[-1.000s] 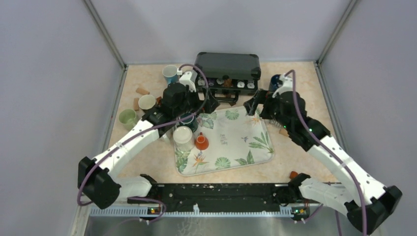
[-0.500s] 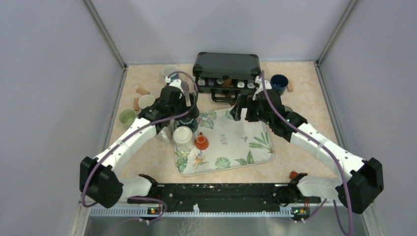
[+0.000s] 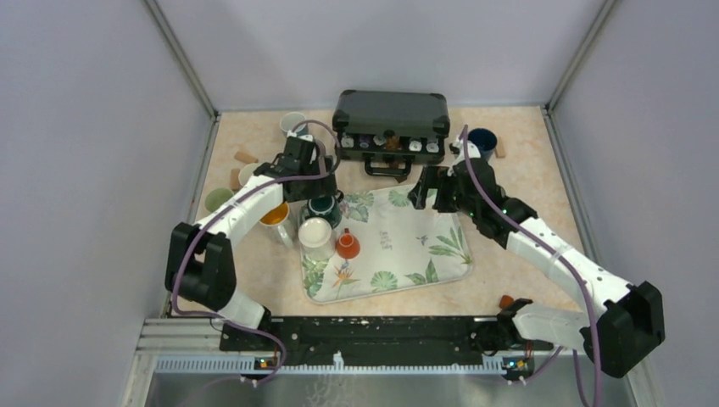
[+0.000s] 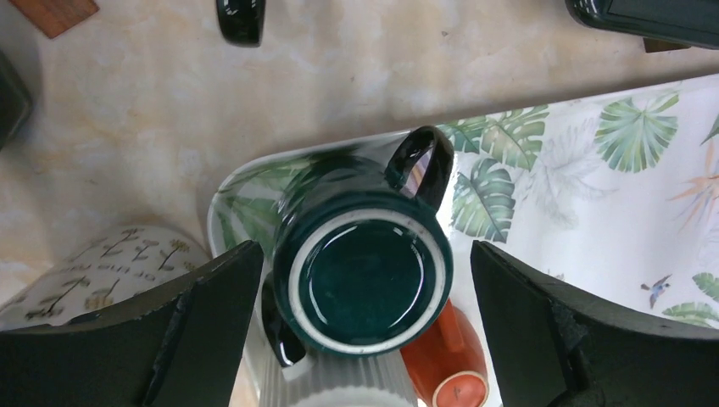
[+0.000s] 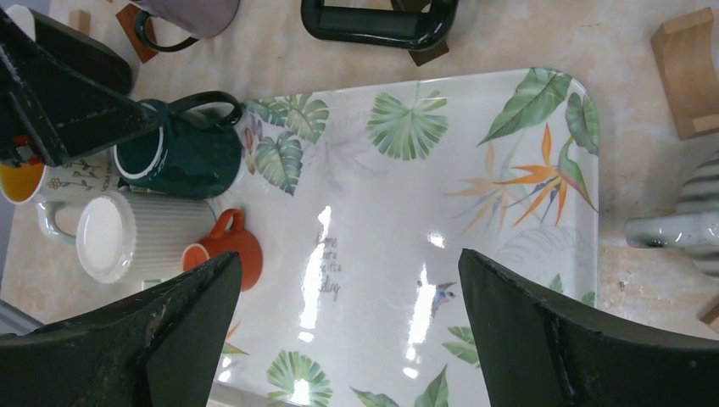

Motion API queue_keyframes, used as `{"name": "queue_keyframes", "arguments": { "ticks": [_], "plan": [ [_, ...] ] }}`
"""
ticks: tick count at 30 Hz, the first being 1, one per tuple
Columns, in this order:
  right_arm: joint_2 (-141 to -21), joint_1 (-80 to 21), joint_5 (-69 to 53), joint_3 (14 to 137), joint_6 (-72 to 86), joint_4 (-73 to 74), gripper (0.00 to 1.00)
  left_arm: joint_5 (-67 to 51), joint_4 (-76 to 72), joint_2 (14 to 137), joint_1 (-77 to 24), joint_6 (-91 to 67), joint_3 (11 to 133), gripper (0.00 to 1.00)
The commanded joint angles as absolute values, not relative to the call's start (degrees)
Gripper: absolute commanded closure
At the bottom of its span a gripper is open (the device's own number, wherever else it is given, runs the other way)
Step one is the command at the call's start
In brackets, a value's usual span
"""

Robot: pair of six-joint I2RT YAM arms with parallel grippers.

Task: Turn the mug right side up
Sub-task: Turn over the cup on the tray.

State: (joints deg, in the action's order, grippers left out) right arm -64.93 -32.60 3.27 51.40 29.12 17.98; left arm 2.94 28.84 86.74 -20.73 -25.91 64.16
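Note:
A dark green mug [image 4: 365, 284] stands upside down, glazed base up, on the far left corner of the leaf-print tray [image 4: 593, 195]. Its handle points toward the back. My left gripper [image 4: 363, 248] hangs open right above it, one finger on each side, touching nothing. From above, the green mug [image 3: 323, 208] sits just under the left gripper [image 3: 320, 188]. My right gripper [image 5: 349, 254] is open over the tray's [image 5: 475, 170] far edge, empty. It sees the green mug [image 5: 182, 157] at upper left.
Against the green mug stand an upturned white ribbed mug [image 3: 315, 235] and a small orange mug [image 3: 346, 244]. A floral mug [image 3: 275, 216] with yellow inside stands left of the tray. Behind are a black case [image 3: 392, 114], a blue mug [image 3: 482, 140] and a pale green mug [image 3: 219, 203].
The left arm has folded in, its gripper shifting down and left while staying over the green mug. The right gripper has come lower over the tray's far edge. Both stay open.

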Motion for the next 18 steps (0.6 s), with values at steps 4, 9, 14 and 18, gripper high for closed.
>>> {"name": "queue_keyframes", "arguments": {
  "ticks": [4, 9, 14, 18],
  "plan": [
    [-61.5, -31.1, 2.7, 50.6, 29.0, 16.3, 0.01, -7.3, 30.9, 93.6, -20.6, -24.9, 71.8, 0.01],
    [-60.9, -31.0, 3.1, 50.2, 29.2, 16.4, 0.01, -10.8, 29.0, 95.5, -21.1, -24.7, 73.3, 0.01],
    [-60.3, -30.7, 4.0, 49.5, 29.4, 16.7, 0.01, -11.5, 30.8, 99.0, -24.0, -23.7, 77.3, 0.01],
    [-59.5, -29.8, 6.1, 49.5, 29.4, 17.6, 0.01, -8.9, 34.3, 102.1, -26.7, -19.3, 82.0, 0.01]
  ]
}}
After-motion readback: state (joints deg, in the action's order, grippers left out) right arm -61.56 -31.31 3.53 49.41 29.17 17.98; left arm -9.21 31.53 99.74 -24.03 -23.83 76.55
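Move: The upside-down dark green mug stands between and just below the left gripper's open fingers, its middle some 7 cm below the hand and about 2 cm back. The ribbed white mug is about 8 cm behind it and 2 cm left; the small orange cup 9 cm behind it and 7 cm right; the flowered mug 12 cm left of it and 4 cm back. From the right hand the green mug lies about 28 cm left, 2 cm back and 14 cm below. Sweep the left gripper about 7 cm to the right, fingers kept wide open, so that its left finger comes against the green mug's left side near the upturned base and pushes it along over the tray. Ease down about 1 cm at first, and turn the wrist some 10 degrees clockwise on the way. ##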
